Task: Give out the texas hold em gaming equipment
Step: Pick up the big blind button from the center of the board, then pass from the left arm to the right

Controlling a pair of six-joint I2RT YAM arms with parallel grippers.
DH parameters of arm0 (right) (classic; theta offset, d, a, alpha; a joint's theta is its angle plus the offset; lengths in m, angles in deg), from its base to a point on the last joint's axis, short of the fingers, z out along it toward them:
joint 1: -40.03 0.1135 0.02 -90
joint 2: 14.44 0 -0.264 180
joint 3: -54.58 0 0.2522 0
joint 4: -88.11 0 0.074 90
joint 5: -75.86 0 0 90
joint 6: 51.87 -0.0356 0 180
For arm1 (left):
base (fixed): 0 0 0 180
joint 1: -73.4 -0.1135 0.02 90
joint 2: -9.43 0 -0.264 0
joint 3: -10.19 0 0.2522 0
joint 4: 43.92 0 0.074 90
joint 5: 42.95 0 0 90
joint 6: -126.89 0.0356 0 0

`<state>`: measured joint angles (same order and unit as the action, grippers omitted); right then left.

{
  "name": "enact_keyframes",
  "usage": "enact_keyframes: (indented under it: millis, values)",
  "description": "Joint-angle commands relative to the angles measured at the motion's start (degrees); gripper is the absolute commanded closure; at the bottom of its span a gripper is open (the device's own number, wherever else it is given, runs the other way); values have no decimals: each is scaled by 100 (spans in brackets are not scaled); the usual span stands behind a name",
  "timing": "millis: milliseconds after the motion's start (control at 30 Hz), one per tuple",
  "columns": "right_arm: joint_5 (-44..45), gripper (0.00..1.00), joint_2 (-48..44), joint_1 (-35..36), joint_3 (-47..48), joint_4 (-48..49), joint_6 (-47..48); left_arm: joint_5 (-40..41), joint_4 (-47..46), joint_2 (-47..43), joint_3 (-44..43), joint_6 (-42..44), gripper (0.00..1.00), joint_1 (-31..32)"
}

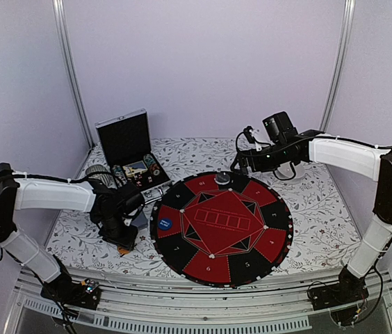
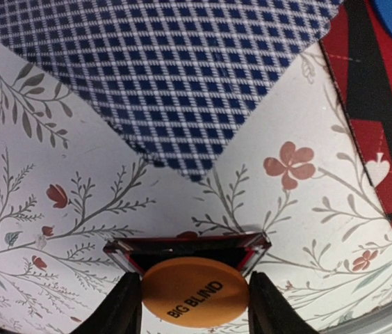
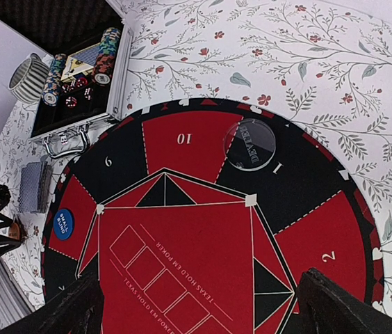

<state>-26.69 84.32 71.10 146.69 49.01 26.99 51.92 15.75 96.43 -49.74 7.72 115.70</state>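
Note:
An orange round button [image 2: 194,292] marked BIG BLIND sits between my left gripper's [image 2: 194,306] black fingers, which touch it on both sides; so the gripper is shut on it. It lies on a small black triangular marker [image 2: 185,249] on the floral cloth. A deck of blue-checked cards [image 2: 161,76] lies just beyond. The blue blind button [image 1: 165,224] rests on the mat's left edge. A clear dealer disc [image 3: 250,144] lies at the mat's far rim. My right gripper [image 3: 203,306] hangs open above the mat, holding nothing.
The big round red-and-black mat [image 1: 251,236] fills the table's middle. An open silver-edged black case [image 3: 78,76] with stacked striped chips [image 3: 105,56] stands at the back left, beside a striped round tin [image 3: 29,78]. Frame posts rise behind.

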Motion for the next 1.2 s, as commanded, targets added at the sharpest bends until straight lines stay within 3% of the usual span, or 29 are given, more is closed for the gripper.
enact_keyframes:
  millis: [0,467,667,833,933,1167]
  values:
    - [-54,1,64,-13,9,-15,2,-184,3,-131,-6,-11,59,-64]
    - [-399,1,-149,-9,50,9,-136,6,213,-729,-772,277,60,150]
    - [-1529,2,-421,-11,-279,315,-518,265,-25,-366,-1684,692,60,828]
    - [-3490,23,-365,367,-1170,2073,-1909,823,-359,10,-2415,1191,61,1638]
    - [-3492,38,-162,731,-1087,2246,-2149,1061,-723,77,-2568,1555,61,1969]
    - [-3884,49,314,1215,-953,2706,-2411,1192,-1520,11,-2410,2159,61,2235]
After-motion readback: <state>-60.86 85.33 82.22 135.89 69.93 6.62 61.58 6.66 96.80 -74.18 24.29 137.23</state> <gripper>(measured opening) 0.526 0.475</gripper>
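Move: Between the left fingers the big blind button is already held, low over the triangular marker. The right hand, its meeting partner, is about 19 cm ahead of the left hand, 37 cm right and 15 cm higher. The small blind button lies about 10 cm ahead and 13 cm right of the left hand, the blue box 11 cm ahead and 3 cm right. From the right hand, the big blind button is 19 cm back, 37 cm left and 15 cm down; the dealer button is 8 cm ahead and 8 cm left. Lifting the big blind button about 15 cm in a steady grip, the left hand first rises, then sweeps some 19 cm right over the board, turning clockwise and tipping its fingers forward and right. The right hand starts later, comes back and left to meet it, swings its fingers leftward towards the button and closes them from wide open to about half, not yet touching the button. ##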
